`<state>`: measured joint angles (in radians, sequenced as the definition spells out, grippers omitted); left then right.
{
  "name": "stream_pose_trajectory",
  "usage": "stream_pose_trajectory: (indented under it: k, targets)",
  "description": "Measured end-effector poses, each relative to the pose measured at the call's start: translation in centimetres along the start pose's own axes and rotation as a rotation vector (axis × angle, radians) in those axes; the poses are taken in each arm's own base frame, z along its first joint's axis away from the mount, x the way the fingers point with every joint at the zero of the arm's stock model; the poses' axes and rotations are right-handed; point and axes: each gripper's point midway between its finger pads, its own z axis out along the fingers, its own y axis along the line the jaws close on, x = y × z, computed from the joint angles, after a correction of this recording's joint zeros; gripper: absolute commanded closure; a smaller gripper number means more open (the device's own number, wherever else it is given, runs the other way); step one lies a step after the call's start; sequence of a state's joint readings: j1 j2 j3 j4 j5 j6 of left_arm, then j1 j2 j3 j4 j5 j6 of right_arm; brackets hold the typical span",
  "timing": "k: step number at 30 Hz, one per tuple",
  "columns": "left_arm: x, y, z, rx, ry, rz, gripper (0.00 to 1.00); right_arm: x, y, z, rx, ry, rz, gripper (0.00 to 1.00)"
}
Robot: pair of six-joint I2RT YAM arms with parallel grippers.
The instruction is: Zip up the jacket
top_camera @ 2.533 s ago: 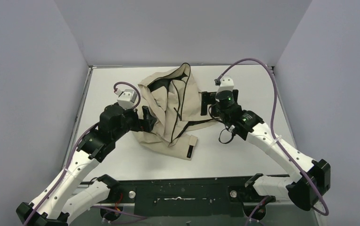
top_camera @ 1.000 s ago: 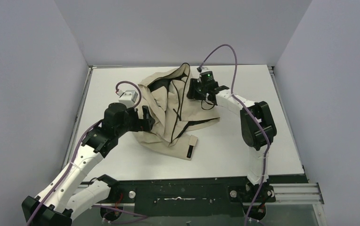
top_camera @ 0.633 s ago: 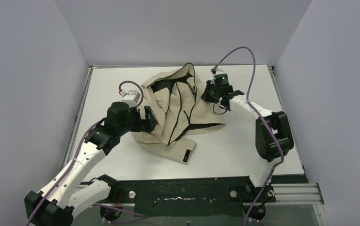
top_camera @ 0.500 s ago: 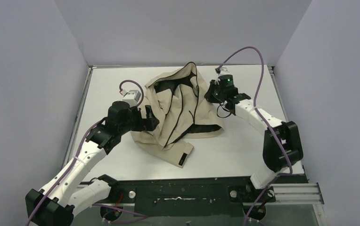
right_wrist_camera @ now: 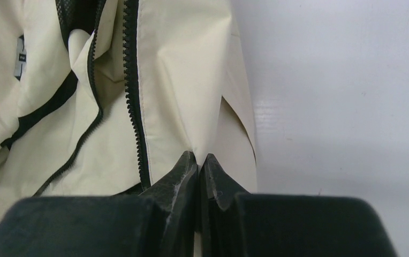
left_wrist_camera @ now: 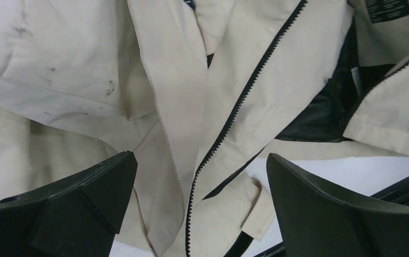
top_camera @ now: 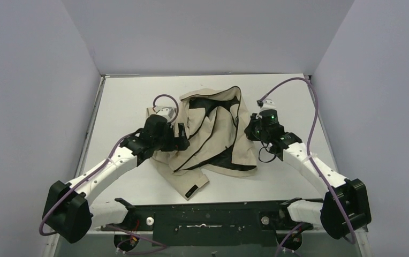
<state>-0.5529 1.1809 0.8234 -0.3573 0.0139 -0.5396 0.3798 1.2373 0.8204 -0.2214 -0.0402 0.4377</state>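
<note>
The beige jacket (top_camera: 221, 115) lies crumpled and unzipped in the middle of the table, black lining showing in its folds. My right gripper (top_camera: 250, 131) is at its right edge. In the right wrist view this gripper (right_wrist_camera: 201, 158) is shut on a pinched fold of beige fabric, just right of a line of dark zipper teeth (right_wrist_camera: 133, 101). My left gripper (top_camera: 182, 136) hovers over the jacket's left part. Seen from the left wrist, that gripper (left_wrist_camera: 199, 206) is open, its jaws wide apart with nothing between them. Another run of zipper teeth (left_wrist_camera: 234, 115) passes below it.
The white table (top_camera: 127, 101) is enclosed by grey walls on three sides. A black rail (top_camera: 207, 217) runs along the near edge. A sleeve end with a black tab (top_camera: 191, 190) lies near the front. Purple cables loop above both wrists.
My right gripper has shut on the jacket's right edge and dragged it rightward and nearer. My left arm has followed to the right, still open.
</note>
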Motion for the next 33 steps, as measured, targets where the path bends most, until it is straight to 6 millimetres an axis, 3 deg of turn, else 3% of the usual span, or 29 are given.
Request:
stream_pose_trajectory:
  k: [4, 7, 12, 15, 16, 21, 26, 29, 33]
  targets:
    - [1.3, 0.7, 1.7, -0.057, 0.051, 0.018, 0.1, 1.1, 0.2, -0.8, -0.01, 0.009, -0.001, 1.0]
    - [1.7, 1.2, 2.9, -0.1, 0.075, 0.026, 0.21, 1.2, 0.5, -1.3, -0.022, 0.001, 0.001, 1.0]
    - [1.8, 1.8, 4.3, -0.16, 0.083, 0.033, 0.65, 1.3, 0.6, -1.8, -0.03, -0.01, 0.002, 1.0]
    - [0.8, 1.9, 4.7, -0.19, 0.058, 0.037, 0.95, 1.1, 0.6, -2.2, -0.03, -0.021, 0.002, 1.0]
    - [0.3, 1.8, 4.8, -0.197, 0.047, 0.037, 1.0, 1.0, 0.6, -2.4, -0.032, -0.028, 0.003, 1.0]
    - [-2.1, 1.5, 4.9, -0.233, -0.005, 0.046, 1.0, 0.3, 0.6, -3.2, -0.03, -0.057, 0.004, 1.0]
    - [-6.0, 0.5, 3.3, -0.262, -0.074, 0.064, 1.0, -0.1, -0.2, -4.0, 0.012, -0.076, -0.002, 1.0]
    - [-9.5, -0.4, 1.1, -0.26, -0.149, 0.067, 1.0, -0.9, -0.6, -4.4, 0.04, -0.099, -0.011, 1.0]
    - [-14.7, -0.8, -4.3, -0.25, -0.3, 0.05, 1.0, -2.0, -0.8, -4.7, 0.063, -0.127, -0.014, 1.0]
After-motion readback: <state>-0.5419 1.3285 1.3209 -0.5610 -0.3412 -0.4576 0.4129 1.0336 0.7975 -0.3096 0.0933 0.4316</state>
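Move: The left hand, fingers wide open, has the loose fold of the jacket's left side just under it, about 2 cm ahead and 5 below. From that hand the left zip tape runs some 5 cm to the right, level ahead, and the sleeve cuff with the black label lies about 16 cm back and 3 right. For the right hand, still gripping the right panel, the left fold is about 24 cm left, level ahead, some 6 below. Down about 5 cm, easing slightly forward, the left hand sinks onto the jacket's left fold and shuts its fingers on the cloth, then carries the pinched fold forward some 6 cm and lifts it steeply with a slight swing left at the end, its fingertips tilting up. The right hand keeps its grip, drawing back a little and rising about 4 cm. ##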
